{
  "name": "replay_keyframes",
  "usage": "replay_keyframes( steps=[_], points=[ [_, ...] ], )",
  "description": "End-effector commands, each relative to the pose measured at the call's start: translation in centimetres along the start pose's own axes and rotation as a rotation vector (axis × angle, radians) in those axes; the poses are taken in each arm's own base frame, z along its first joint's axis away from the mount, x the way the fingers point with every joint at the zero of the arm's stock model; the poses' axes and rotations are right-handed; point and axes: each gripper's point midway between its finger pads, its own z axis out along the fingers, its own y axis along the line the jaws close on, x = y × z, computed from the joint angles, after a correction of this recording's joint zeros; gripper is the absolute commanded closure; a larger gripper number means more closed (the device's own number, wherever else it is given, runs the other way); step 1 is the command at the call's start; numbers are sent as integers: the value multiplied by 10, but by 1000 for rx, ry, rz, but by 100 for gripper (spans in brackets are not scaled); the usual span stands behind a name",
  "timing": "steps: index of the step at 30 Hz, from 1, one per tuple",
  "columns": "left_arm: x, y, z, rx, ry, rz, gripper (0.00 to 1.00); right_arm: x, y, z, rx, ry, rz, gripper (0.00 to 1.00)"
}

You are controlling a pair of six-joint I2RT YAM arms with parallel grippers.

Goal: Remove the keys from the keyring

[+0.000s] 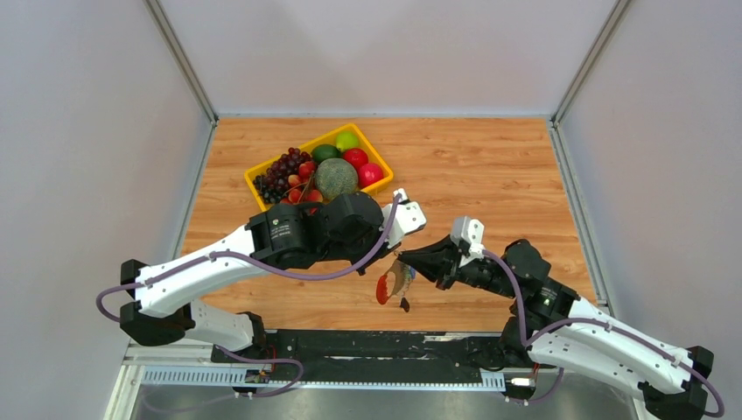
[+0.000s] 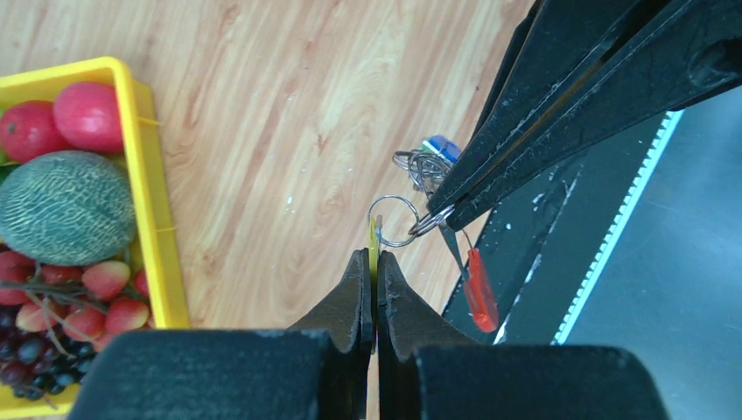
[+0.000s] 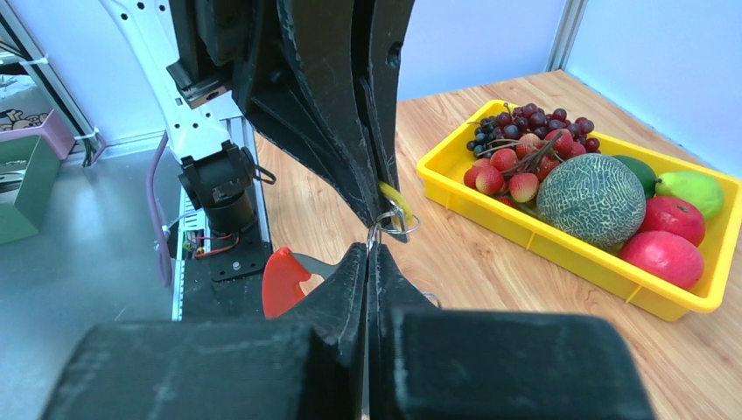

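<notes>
The keyring (image 1: 400,278) hangs in the air between both grippers, above the front part of the table. Its metal piece with a red grip dangles below. My left gripper (image 2: 374,255) is shut on a yellow key (image 2: 373,236), seen edge-on, which hangs on a silver split ring (image 2: 394,220). My right gripper (image 3: 367,248) is shut on the keyring (image 3: 374,233) just beside that ring, tip to tip with the left one. A blue key (image 2: 442,147) sits on a second cluster of rings behind the right fingers (image 2: 525,140). The red grip (image 3: 284,278) also shows in the right wrist view. The green and black keys are hidden.
A yellow fruit tray (image 1: 255,173) with grapes, a melon, apples and strawberries stands at the back left of the wooden table, close behind the left arm. The black base rail (image 1: 376,343) runs along the near edge. Grey walls enclose the table.
</notes>
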Motion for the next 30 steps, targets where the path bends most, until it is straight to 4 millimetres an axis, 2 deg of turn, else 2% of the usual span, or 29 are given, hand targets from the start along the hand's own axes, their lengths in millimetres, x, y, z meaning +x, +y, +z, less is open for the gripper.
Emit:
replay_keyframes(
  steps=[1, 2, 4, 6, 14, 22, 30],
  points=[
    [-10, -13, 2, 82, -53, -40, 100, -22, 7, -4, -33, -99, -38, 100],
    [-11, -13, 2, 81, -58, -41, 100, -21, 7, -5, -28, -98, -38, 100],
    [-14, -8, -2, 57, -73, -37, 100, -16, 5, -5, -21, -80, -33, 87],
    [-17, -1, -8, 27, -90, -28, 100, -11, 4, -5, -12, -63, -28, 79],
    [-24, 4, -22, 17, -115, -8, 100, -4, -1, -5, 13, -40, -21, 76],
    [-25, 0, -20, 37, -111, -13, 100, -2, -7, 5, 32, -11, -14, 68],
    [-27, -6, -20, 66, -112, -15, 100, -3, -10, 13, 42, 5, -12, 66]
  ],
)
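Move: The right fingertips already pinch the small linked rings, about 1 cm left of the right hand point and level with it. The bottle opener hangs some 4 cm below that hand, 2 cm to its left and 1 cm back; its red handle is roughly 4 cm back, 3 cm left and 4 cm lower. From the left hand, which holds the yellow key, the rings lie about 3 cm right, 1 cm back and 2 cm down. Open the right fingers to about a third and let go of the linked rings, then sink the right hand some 3 cm, easing about 1 cm forward and slightly left, so that the parted fingers come down on either side of the rings and the bottle opener's upper part. Keep the left fingers shut on the yellow key and the left hand nearly still. ##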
